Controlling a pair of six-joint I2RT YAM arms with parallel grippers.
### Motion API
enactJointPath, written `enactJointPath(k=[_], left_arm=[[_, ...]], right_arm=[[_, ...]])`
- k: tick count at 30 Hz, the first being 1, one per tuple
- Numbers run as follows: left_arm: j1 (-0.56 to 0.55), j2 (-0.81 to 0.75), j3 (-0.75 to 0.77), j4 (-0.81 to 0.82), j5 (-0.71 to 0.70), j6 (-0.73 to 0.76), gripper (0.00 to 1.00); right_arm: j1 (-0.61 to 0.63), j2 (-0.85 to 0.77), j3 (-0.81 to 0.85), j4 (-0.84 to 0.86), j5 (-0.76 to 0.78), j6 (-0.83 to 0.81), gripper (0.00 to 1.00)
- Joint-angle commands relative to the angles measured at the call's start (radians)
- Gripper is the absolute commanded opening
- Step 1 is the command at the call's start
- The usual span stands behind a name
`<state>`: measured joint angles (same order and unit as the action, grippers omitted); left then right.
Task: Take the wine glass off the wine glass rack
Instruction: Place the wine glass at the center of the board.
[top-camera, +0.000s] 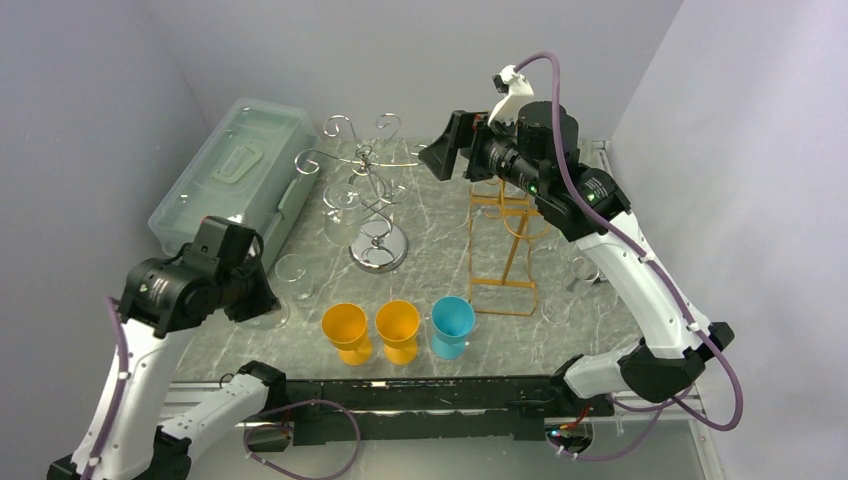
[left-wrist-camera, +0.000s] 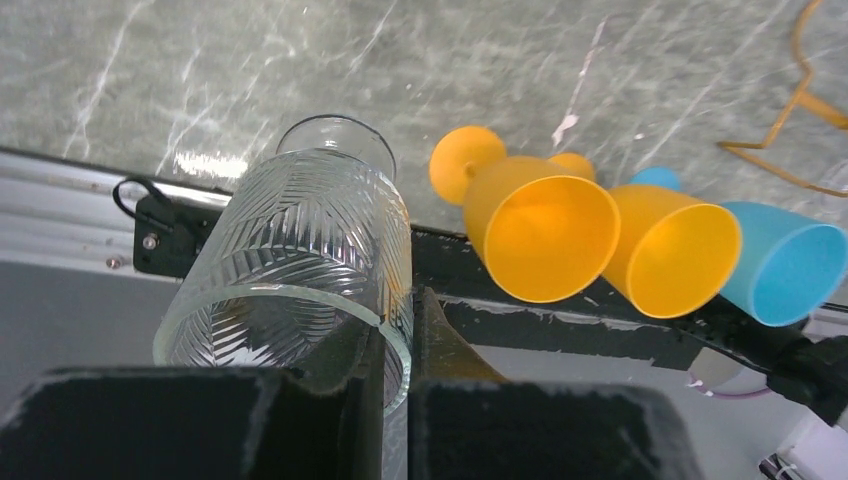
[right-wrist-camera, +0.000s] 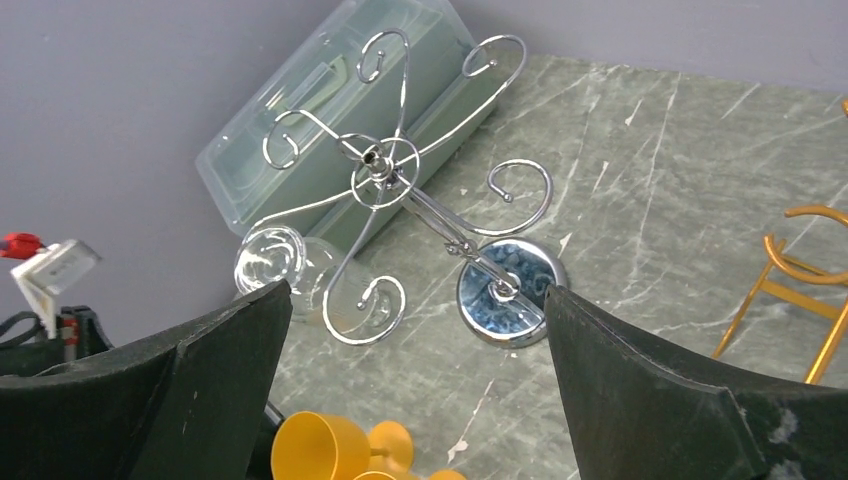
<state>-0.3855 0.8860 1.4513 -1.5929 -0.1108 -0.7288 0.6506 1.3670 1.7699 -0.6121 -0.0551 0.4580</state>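
The chrome wine glass rack (top-camera: 377, 205) stands mid-table on a round base (right-wrist-camera: 510, 290), its curled arms (right-wrist-camera: 400, 170) spreading out. A clear wine glass (top-camera: 341, 207) hangs upside down from a left arm, and it also shows in the right wrist view (right-wrist-camera: 285, 265). My right gripper (top-camera: 447, 147) hovers high to the right of the rack, its jaws wide open and empty (right-wrist-camera: 415, 380). My left gripper (top-camera: 258, 290) is at the near left, shut on the rim of a patterned wine glass (left-wrist-camera: 300, 250), with one finger inside and one outside.
Two orange goblets (top-camera: 345, 330) (top-camera: 398, 328) and a blue one (top-camera: 452, 325) stand along the front edge. A gold wire rack (top-camera: 505, 245) stands right of centre, with clear glasses (top-camera: 580, 270) beside it. A lidded plastic box (top-camera: 235, 170) lies at the back left.
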Motion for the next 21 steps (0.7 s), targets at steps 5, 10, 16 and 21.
enactJointPath(k=[5,10,16,21], left_arm=[[0.002,0.026,-0.137,0.04,-0.001,-0.071,0.0],[0.002,0.055,-0.202,0.091,-0.005,-0.084,0.0],[0.002,0.107,-0.3,0.199,0.025,-0.106,0.0],[0.002,0.14,-0.384,0.281,0.038,-0.144,0.0]], right_arm=[[0.004,-0.045,0.023,-0.013,0.031,-0.044,1.0],[0.004,-0.054,0.015,-0.014,0.03,-0.05,1.0],[0.004,-0.065,-0.001,-0.014,0.031,-0.058,1.0],[0.004,-0.074,-0.021,-0.012,0.034,-0.062,1.0]])
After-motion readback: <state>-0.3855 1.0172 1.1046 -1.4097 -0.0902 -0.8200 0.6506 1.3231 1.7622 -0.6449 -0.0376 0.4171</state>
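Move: The left hand already holds the wine glass by its rim, foot pointing down and forward. The bare table spot it is bound for lies about 4 cm ahead of that hand, 3 cm left and 25 cm below. The standing glass is some 11 cm ahead and 2 cm left, the nearest orange cup about 10 cm right and 3 cm back. From the right hand the spot lies roughly 31 cm left, 14 cm back and 42 cm below. The left hand lowers the still-pinched wine glass about 10 cm towards the table, tipping some 15 degrees further down. ##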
